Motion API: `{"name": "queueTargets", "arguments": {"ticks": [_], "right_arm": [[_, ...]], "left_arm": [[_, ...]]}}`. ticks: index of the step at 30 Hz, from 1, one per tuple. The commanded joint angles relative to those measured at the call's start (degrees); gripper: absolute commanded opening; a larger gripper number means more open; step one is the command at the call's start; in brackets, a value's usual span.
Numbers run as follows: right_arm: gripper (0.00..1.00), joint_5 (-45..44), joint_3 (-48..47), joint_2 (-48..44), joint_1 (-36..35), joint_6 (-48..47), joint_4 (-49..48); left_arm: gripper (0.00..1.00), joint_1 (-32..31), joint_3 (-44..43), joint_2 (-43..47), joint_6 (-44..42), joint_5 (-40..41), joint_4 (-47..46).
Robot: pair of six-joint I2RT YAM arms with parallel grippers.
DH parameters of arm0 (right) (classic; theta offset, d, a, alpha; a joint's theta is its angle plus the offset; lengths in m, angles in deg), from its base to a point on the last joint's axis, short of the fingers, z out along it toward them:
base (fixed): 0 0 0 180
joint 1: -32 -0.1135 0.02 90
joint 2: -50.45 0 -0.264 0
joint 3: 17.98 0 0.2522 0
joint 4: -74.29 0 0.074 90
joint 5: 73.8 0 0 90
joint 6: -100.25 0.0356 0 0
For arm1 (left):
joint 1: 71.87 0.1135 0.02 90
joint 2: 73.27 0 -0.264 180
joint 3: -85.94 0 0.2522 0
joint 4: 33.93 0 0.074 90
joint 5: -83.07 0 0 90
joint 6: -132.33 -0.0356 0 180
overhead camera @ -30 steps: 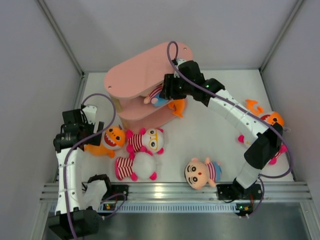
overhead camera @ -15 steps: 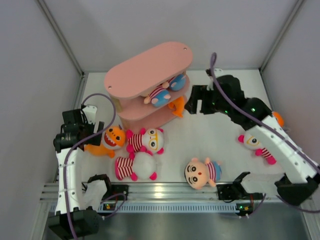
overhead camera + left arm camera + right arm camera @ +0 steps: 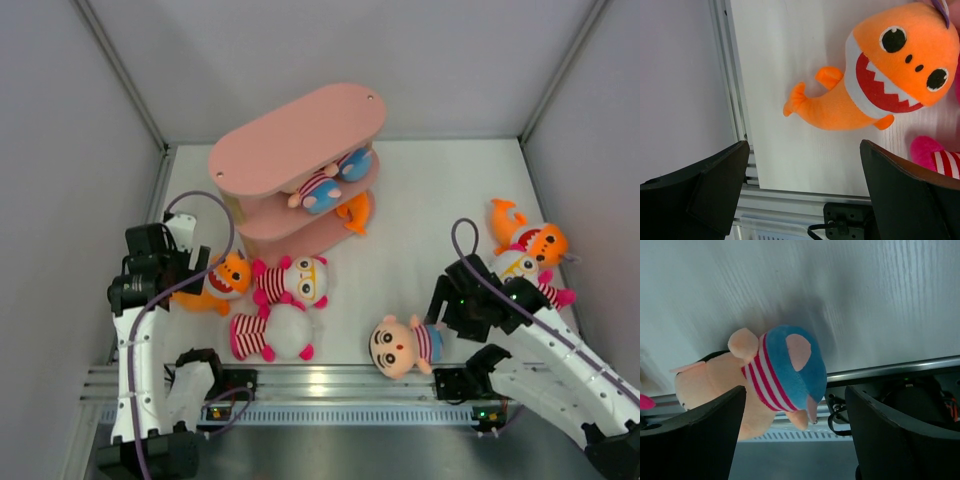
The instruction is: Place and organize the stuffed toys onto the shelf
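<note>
The pink shelf (image 3: 300, 140) stands at the back. Two peach boy dolls lie on its middle tier and an orange fish (image 3: 355, 212) on the lowest. On the table lie an orange fish (image 3: 222, 278), two white-headed striped dolls (image 3: 295, 282) (image 3: 272, 335), a boy doll (image 3: 400, 345), and at the right another fish (image 3: 530, 238) and a white-headed doll (image 3: 525, 270). My left gripper (image 3: 188, 272) (image 3: 805, 200) is open beside the left fish (image 3: 880, 75). My right gripper (image 3: 445, 312) (image 3: 795, 440) is open over the boy doll's blue shorts (image 3: 787, 367).
Grey walls close in the table on three sides. An aluminium rail (image 3: 350, 380) with the arm bases runs along the near edge. The left wrist view shows the table's left edge rail (image 3: 732, 100) close to the fish's tail.
My right arm has drawn back from the shelf, leaving a boy doll on the middle tier, and swung down to the boy doll near the front. My left gripper has barely moved.
</note>
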Motion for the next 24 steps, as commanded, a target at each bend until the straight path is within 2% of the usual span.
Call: {"name": "queueTargets", "arguments": {"ticks": [1,5,7,11,12,13,14,15,18,21,22,24], "right_arm": [[0.80,2.8,1.7,-3.2,0.1,7.0,-1.4],[0.78,7.8,8.0,0.1,0.1,6.6,-8.2],[0.70,11.5,11.8,2.5,0.0,5.4,-12.6],[0.51,13.0,12.8,1.8,0.0,3.3,-14.6],[0.34,13.3,12.1,1.2,-0.1,3.1,-15.0],[0.24,14.9,11.8,0.1,-0.1,2.9,-15.3],[0.07,16.0,10.9,-0.3,0.0,3.1,-15.7],[0.00,17.1,10.3,-0.8,0.0,3.4,-16.2],[0.00,20.6,6.2,-2.6,-0.1,6.5,-16.9],[0.00,24.7,1.8,-6.7,-0.8,16.5,-22.1],[0.00,25.2,1.2,-8.1,-1.0,24.1,-28.3],[0.00,23.2,0.5,-10.4,-2.3,31.6,-34.1]], "left_arm": [[0.98,-0.5,0.8,0.3,-0.8,0.1,-1.2],[0.98,-0.7,0.3,0.4,-0.7,1.3,-1.3],[0.98,-0.7,-0.1,0.4,-1.2,2.8,-1.3],[0.98,-0.7,-0.2,0.7,-2.2,4.7,-1.3],[0.98,-0.7,-0.1,0.7,-2.2,5.0,-1.3],[0.98,-0.7,-0.1,0.8,-2.2,5.0,-1.3],[0.98,-0.7,0.0,0.9,-2.2,5.0,-1.2],[0.98,-0.7,0.0,1.0,-2.2,4.9,-1.3],[0.98,-0.7,-0.2,0.9,-1.8,4.6,-1.3],[0.98,-0.8,-0.4,0.8,-1.8,4.7,-1.3],[0.98,-0.7,-0.4,0.7,-1.7,4.6,-1.3],[0.98,-0.7,-0.5,0.1,-1.0,4.4,-1.3]]}}
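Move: Below and to the left of the open right hand lies the stuffed boy toy, its middle roughly 8 cm left, 3 cm back and 6 cm down, blue bottom nearest the hand. The white striped panda lies about 36 cm left, straight across at the same depth; the left glasses panda is some 32 cm left and 12 cm ahead. From the left hand the boy toy is about 49 cm right, 13 cm back and 14 cm down. Sinking about 6 cm while easing back and left, the right hand closes its fingers on the boy toy's blue lower end and pinches it. Then it climbs some 10 cm, swinging left and a little forward towards the shelf at growing speed, while the wrist rolls about 35 degrees so that the hand's left side rises. ##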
